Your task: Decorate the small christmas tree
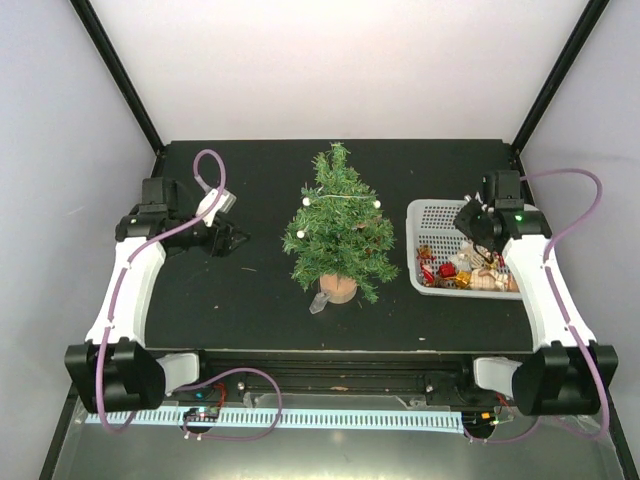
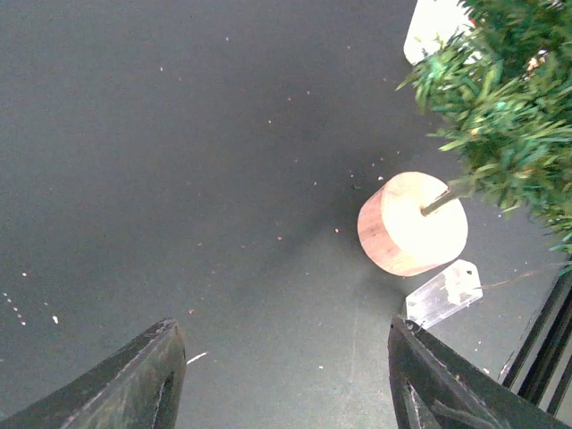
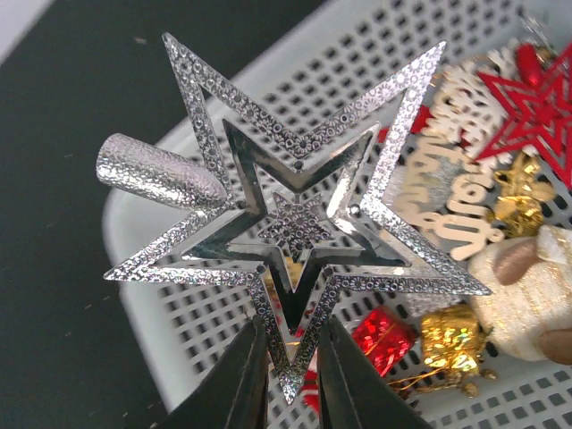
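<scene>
The small christmas tree [image 1: 338, 228] stands mid-table on its round tan wooden base [image 1: 338, 288], with a string of white beads on it. Its base [image 2: 413, 223] and lower branches [image 2: 509, 98] show in the left wrist view. My left gripper [image 1: 232, 240] is open and empty, left of the tree, well above the black table. My right gripper [image 3: 290, 375] is shut on one point of a silver star tree-topper [image 3: 299, 214], held above the white basket [image 3: 170, 295]. In the top view the right gripper [image 1: 473, 220] hovers over the basket [image 1: 425, 212].
The basket holds several ornaments: a red star [image 3: 536, 103], gold and red gift boxes [image 3: 451, 338], a wooden word piece [image 3: 451, 192]. A clear plastic tag [image 2: 444, 293] lies by the tree base. The table's front rail [image 1: 330, 352] runs along the near edge.
</scene>
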`<act>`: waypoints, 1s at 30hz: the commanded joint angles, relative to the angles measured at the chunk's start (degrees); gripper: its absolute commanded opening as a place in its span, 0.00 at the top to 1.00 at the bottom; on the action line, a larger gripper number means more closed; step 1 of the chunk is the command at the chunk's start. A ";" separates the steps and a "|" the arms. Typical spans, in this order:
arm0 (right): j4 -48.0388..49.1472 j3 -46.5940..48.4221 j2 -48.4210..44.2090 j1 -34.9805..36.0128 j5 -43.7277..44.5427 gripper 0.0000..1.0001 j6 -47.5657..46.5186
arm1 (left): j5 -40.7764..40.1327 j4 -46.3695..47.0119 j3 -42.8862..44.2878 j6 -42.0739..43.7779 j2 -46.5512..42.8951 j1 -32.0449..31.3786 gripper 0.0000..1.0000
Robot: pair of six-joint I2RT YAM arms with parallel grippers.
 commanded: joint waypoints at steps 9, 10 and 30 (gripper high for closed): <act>-4.75 6.97 -15.86 14.64 8.27 0.82 -6.28 | 0.72 -6.33 8.75 1.57 -9.08 -1.25 0.36; -4.85 7.05 -16.95 15.60 8.47 0.81 -6.62 | 1.10 -6.67 9.26 1.44 -9.72 -1.41 0.36; -2.28 9.67 -29.51 32.08 2.19 0.80 -14.74 | -0.55 -12.68 20.76 -2.79 -16.49 -18.20 0.34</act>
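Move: Some 30 cm to the left of the right hand, 5 cm nearer the base and about 24 cm higher is the tree's top, where the held star belongs. The basket's middle is 3 cm ahead of the right hand, 4 cm to its right and 15 cm below. From the empty left hand the treetop lies about 21 cm right, 2 cm back and 20 cm up; the clear box by the tree's foot lies 16 cm right, 5 cm back and 21 cm below. Lifting the silver star clear above the basket, the right hand rises some 18 cm while drawing back and swinging left towards the treetop, 11 cm each way; it tips its fingers up and turns counter-clockwise, still pinching one point of the star. The open left hand also climbs, about 15 cm, drawing back 10 cm and drifting right towards the treetop as its fingers tilt up. ##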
